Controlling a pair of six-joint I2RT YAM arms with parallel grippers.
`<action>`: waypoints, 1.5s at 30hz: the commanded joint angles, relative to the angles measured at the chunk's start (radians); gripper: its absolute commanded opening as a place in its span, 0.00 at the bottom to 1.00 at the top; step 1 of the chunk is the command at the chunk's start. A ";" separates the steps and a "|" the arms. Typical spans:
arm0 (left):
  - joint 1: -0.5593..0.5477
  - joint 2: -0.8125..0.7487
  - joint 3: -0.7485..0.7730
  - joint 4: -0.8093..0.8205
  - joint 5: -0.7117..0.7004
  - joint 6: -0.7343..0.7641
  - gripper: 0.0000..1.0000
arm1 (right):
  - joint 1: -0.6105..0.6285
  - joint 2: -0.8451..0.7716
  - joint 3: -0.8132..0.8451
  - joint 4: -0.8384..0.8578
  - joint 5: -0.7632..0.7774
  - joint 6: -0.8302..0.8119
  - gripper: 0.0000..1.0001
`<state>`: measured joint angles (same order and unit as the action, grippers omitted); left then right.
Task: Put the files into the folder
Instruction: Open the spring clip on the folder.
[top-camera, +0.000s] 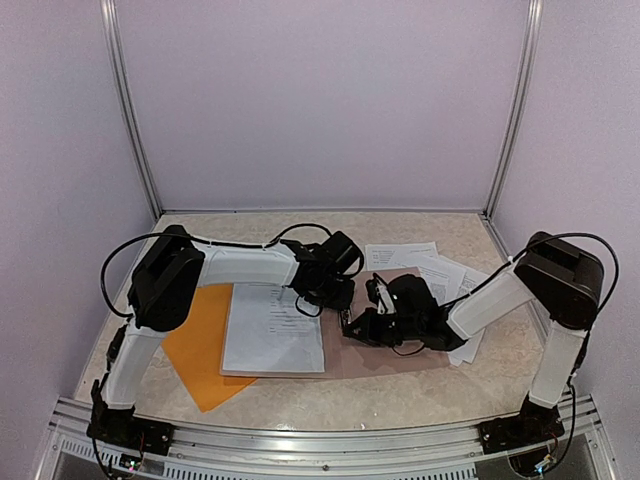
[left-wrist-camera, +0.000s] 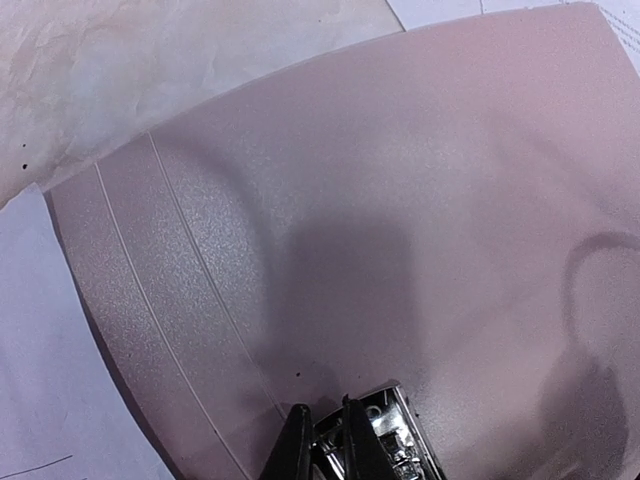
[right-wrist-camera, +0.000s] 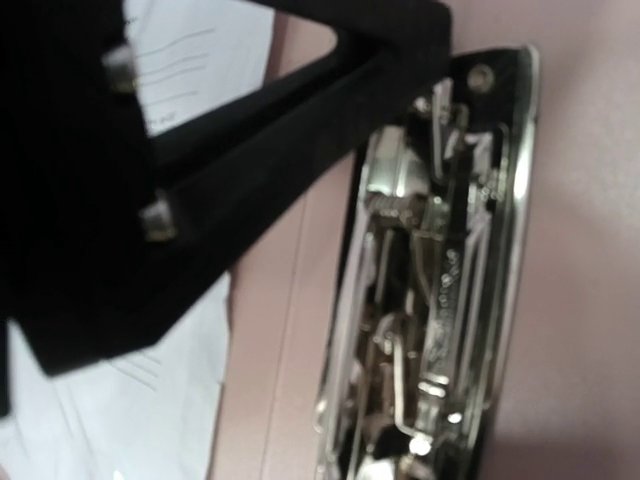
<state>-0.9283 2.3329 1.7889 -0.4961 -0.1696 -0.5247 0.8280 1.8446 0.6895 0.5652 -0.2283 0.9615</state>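
The orange folder (top-camera: 195, 345) lies flat at the left, partly under a stack of white printed files (top-camera: 272, 328). More files (top-camera: 432, 266) fan out at the back right, beneath an open pinkish-brown folder (top-camera: 400, 358). My left gripper (left-wrist-camera: 322, 405) is down on the open folder. Its two dark fingers are shut on an edge of the chrome clip (left-wrist-camera: 400, 440). My right gripper (top-camera: 352, 322) sits shut beside it at the same clip (right-wrist-camera: 440, 260). Its own fingertips do not show in the right wrist view. There the left gripper's black body (right-wrist-camera: 150, 170) fills the upper left.
Both arms meet over the middle of the table, wrists almost touching. A pale wall (top-camera: 320, 100) closes the back, and metal posts (top-camera: 130, 110) stand at the corners. The beige tabletop (top-camera: 400, 400) shows in front of the open folder.
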 joint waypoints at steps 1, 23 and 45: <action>-0.007 0.106 -0.024 -0.248 0.083 0.004 0.09 | -0.006 -0.043 0.028 -0.003 -0.010 -0.064 0.00; 0.066 -0.011 -0.005 -0.175 0.228 -0.018 0.46 | -0.011 -0.137 0.117 -0.043 -0.058 -0.170 0.18; 0.093 -0.324 -0.282 0.101 0.318 0.020 0.66 | -0.038 -0.421 -0.146 -0.151 0.095 -0.240 0.31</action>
<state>-0.8242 2.0769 1.5291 -0.4904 0.0837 -0.5419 0.8017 1.4273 0.5835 0.4122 -0.1535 0.7238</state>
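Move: My right fingers, shut, are at the near part of the spring clip, whose middle lies about 3 cm ahead of them and 1 or 2 cm below. My left fingers, nearly shut, are at its far end, so that middle is some 4 cm back, 2 cm to the right and slightly below. From my right hand, the white files' middle lies about 16 cm left and 1 cm ahead; the loose sheets lie some 18 cm right and 10 cm ahead. With fingers still shut, my right hand levers upward at the clip's metal bar for 2 cm, then opens about a third and climbs clear to some 10 cm, tipping its fingers up nearly 20 degrees and swinging right near the end. My left hand opens to about two thirds, leaves the clip's far end and draws roughly 5 cm left, a little back and up, its fingers tipping steeper. ##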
